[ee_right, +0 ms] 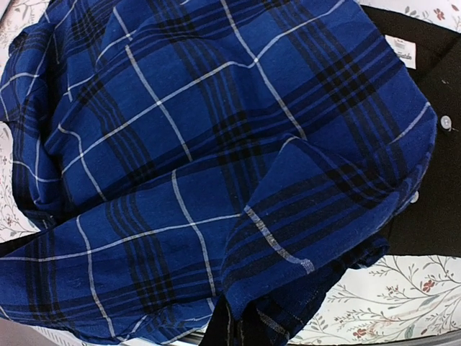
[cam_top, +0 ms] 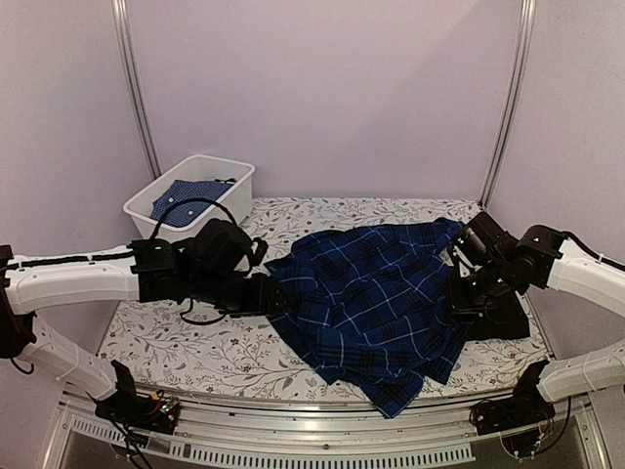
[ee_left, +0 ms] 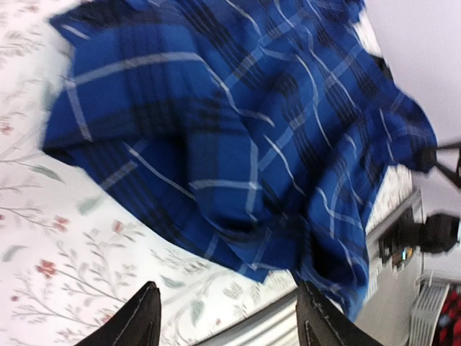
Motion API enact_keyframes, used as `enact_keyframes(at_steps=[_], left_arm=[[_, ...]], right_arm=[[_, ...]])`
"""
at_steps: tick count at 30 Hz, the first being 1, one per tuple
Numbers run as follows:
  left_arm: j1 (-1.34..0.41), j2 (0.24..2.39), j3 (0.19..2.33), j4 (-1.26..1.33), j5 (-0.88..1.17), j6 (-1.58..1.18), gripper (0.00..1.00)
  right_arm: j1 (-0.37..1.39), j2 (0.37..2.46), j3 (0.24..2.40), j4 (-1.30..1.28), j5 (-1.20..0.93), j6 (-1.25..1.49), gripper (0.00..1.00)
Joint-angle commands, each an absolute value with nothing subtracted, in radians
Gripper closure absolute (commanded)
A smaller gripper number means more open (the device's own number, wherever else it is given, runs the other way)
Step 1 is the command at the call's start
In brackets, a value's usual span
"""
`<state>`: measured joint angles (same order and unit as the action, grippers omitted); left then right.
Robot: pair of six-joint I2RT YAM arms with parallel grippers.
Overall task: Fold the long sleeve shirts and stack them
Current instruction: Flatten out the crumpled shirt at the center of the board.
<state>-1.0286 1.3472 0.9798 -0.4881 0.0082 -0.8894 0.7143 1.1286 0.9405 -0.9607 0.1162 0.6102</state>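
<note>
The navy-and-blue plaid shirt (cam_top: 376,293) lies rumpled across the middle of the floral table, one corner hanging over the near edge. In the left wrist view the plaid shirt (ee_left: 245,130) fills the upper frame. My left gripper (cam_top: 276,293) sits at its left edge; the left gripper (ee_left: 227,306) is open over bare tablecloth, with nothing between its fingers. My right gripper (cam_top: 457,259) is at the shirt's right end, shut on a bunched fold of the plaid shirt (ee_right: 216,144). The black shirt (ee_right: 432,187) lies under the plaid one at the right.
A white bin (cam_top: 232,176) holding a blue dotted cloth (cam_top: 186,197) stands at the back left. The table's metal front rail (cam_top: 322,430) runs along the near edge. Metal frame posts (cam_top: 137,88) rise at the back corners.
</note>
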Motion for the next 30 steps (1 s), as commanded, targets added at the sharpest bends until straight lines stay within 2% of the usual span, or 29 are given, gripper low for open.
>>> enact_keyframes(at_steps=[1,8,12,16,19,21,24,25,30], left_arm=[[-0.837,1.283,0.85,-0.405,-0.065,-0.877,0.37],[-0.605,1.443,0.79,-0.209,0.073,-0.738,0.36],[-0.574,1.582,0.802,-0.114,0.14,-0.707,0.33],[-0.573,1.686,0.825,-0.05,0.181,-0.718,0.35],[-0.577,1.721,0.823,-0.018,0.206,-0.74,0.47],[-0.578,1.731,0.827,-0.016,0.208,-0.749,0.64],[-0.577,1.702,0.865,-0.052,0.168,-0.741,0.97],[-0.576,1.68,0.885,-0.086,0.134,-0.73,1.0],[-0.509,1.536,1.063,-0.367,-0.067,-0.616,1.0]], right_arm=[[0.758,1.149,0.928,-0.863,0.086,0.626,0.98],[0.78,1.189,0.927,-0.806,0.073,0.635,0.96],[0.782,1.196,0.922,-0.791,0.071,0.634,0.96],[0.783,1.2,0.922,-0.781,0.07,0.628,0.96],[0.783,1.197,0.916,-0.778,0.072,0.625,0.96],[0.782,1.194,0.91,-0.774,0.073,0.622,0.96],[0.783,1.196,0.906,-0.767,0.066,0.613,0.96],[0.784,1.198,0.906,-0.766,0.062,0.61,0.96],[0.803,1.21,0.923,-0.751,0.014,0.592,0.98]])
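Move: The shirt's left edge, my left hand's target, lies about 12 cm ahead of that hand, 8 cm to its left and 13 cm below. The crumpled shirt's middle is some 7 cm ahead and 17 cm to the right of it; the loose near tail lies 17 cm back and 21 cm right. My right hand has the shirt's middle 15 cm to its left and 5 cm ahead, the folded black shirt 10 cm right and 4 cm ahead, both about 13 cm down. I swing my open left hand forward and left over the shirt, then down onto its left edge, about 13 cm lower, turning some 15 degrees counter-clockwise. There I pinch the cloth shut between the fingers and start up and forward with it, a few centimetres. My right hand keeps its pinch on the raised right part and eases about 5 cm left. ##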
